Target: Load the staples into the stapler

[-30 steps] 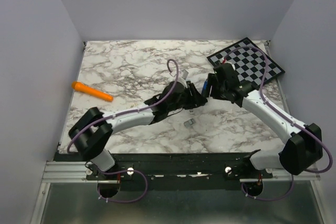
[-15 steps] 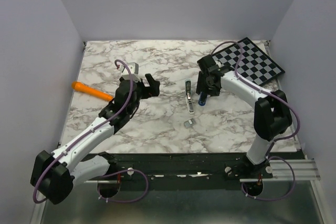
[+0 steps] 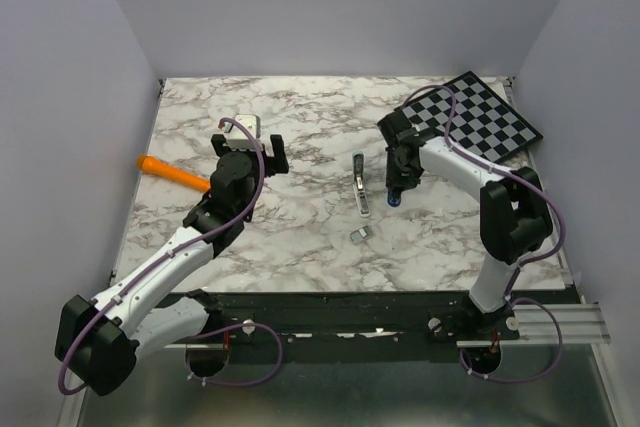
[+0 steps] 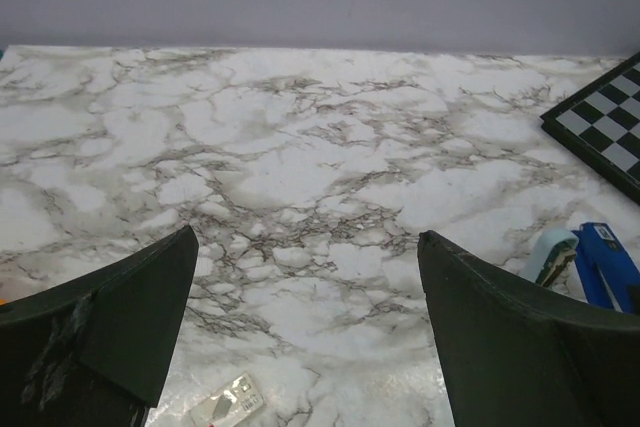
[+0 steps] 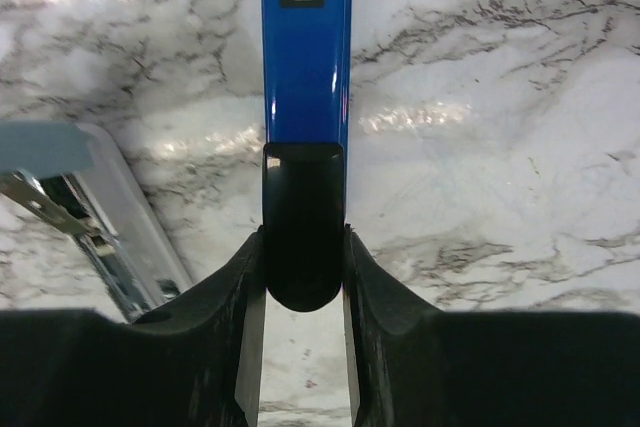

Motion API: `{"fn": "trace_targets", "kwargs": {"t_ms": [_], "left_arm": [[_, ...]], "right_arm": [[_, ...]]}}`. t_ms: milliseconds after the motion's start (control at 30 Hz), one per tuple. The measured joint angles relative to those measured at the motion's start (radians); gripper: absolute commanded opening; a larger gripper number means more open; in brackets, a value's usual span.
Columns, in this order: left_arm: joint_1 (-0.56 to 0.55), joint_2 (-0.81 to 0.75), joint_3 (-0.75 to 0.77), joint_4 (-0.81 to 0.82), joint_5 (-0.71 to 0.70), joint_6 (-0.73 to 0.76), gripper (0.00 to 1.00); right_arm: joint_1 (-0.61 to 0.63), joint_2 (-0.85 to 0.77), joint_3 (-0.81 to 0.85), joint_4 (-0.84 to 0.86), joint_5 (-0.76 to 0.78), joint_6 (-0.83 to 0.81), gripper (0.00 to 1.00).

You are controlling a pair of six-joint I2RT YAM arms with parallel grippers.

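Observation:
The stapler lies hinged open mid-table. Its light blue top lies at the back with the silvery channel (image 3: 360, 189) (image 5: 95, 212) pointing toward me, and a separate dark blue stapler (image 3: 394, 194) (image 5: 306, 57) lies beside it on the right. My right gripper (image 3: 397, 183) (image 5: 303, 239) is shut on the dark blue stapler's black rounded end, both fingers touching its sides. One small silvery block of staples (image 3: 360, 234) lies on the marble nearer than the stapler. My left gripper (image 3: 274, 153) (image 4: 305, 239) hangs wide open and empty to the stapler's left. A small whitish flat block (image 4: 228, 402) lies below it.
An orange pen-like stick (image 3: 175, 174) lies at the table's left side. A black-and-white checkerboard (image 3: 470, 122) (image 4: 605, 137) sits at the back right corner. Lilac walls close in the marble table (image 3: 260, 107) on three sides.
My left arm has drawn back leftward from the stapler and its jaws have opened wide. My right gripper has come down and closed on the separate dark blue stapler.

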Motion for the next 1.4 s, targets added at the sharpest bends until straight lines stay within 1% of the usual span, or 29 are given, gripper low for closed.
{"fn": "trace_targets", "kwargs": {"t_ms": [233, 367, 433, 500, 833, 1100, 1233, 1300, 1333, 1367, 1400], "left_arm": [[0.0, 0.0, -0.002, 0.055, -0.054, 0.073, 0.99], [0.0, 0.0, -0.011, 0.063, -0.066, 0.092, 0.99], [0.0, 0.0, -0.016, 0.066, -0.07, 0.098, 0.99], [0.0, 0.0, -0.02, 0.069, -0.071, 0.101, 0.99], [0.0, 0.0, -0.029, 0.077, -0.073, 0.118, 0.99], [0.001, -0.001, -0.029, 0.077, -0.072, 0.125, 0.99], [0.004, -0.007, -0.029, 0.077, -0.073, 0.126, 0.99], [0.004, -0.011, -0.029, 0.077, -0.073, 0.127, 0.99], [0.005, -0.014, -0.029, 0.077, -0.073, 0.126, 0.99], [0.005, -0.018, -0.029, 0.076, -0.074, 0.126, 0.99], [0.006, -0.022, -0.029, 0.076, -0.074, 0.126, 0.99]], "right_arm": [[-0.045, -0.11, -0.142, 0.026, -0.027, -0.169, 0.13], [-0.062, -0.124, -0.183, 0.055, -0.062, -0.221, 0.13], [-0.066, -0.122, -0.196, 0.069, -0.072, -0.232, 0.12], [-0.068, -0.122, -0.201, 0.078, -0.081, -0.238, 0.09], [-0.079, -0.119, -0.209, 0.088, -0.088, -0.241, 0.08], [-0.08, -0.09, -0.169, 0.047, -0.088, -0.241, 0.08], [-0.082, -0.086, -0.162, 0.036, -0.087, -0.247, 0.1], [-0.094, -0.089, -0.161, 0.034, -0.092, -0.257, 0.13], [-0.103, -0.091, -0.161, 0.034, -0.097, -0.266, 0.15], [-0.115, -0.093, -0.16, 0.033, -0.103, -0.276, 0.21], [-0.13, -0.097, -0.16, 0.033, -0.106, -0.288, 0.22]]}}
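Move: The right hand already grips the near, black end of the blue stapler, whose middle is some 5 cm ahead. It is bound for bare marble about 5 cm right and 2 back. The opened grey stapler lies about 8 cm left and 3 ahead; the staples, 8 left and 13 back; the checkered tray's middle, 20 right and 22 ahead. From the empty left hand that bare spot is roughly 37 cm right, 1 back and 22 below. Keeping its pinch on the blue stapler's black end, the right hand takes it rightward and a little back, away from the grey stapler, sinking about 1.5 cm and turning some 10 degrees counter-clockwise. It pauses, then edges right again, roughly 5 cm in all. The left hand, open and empty, drifts about 2 cm left. ##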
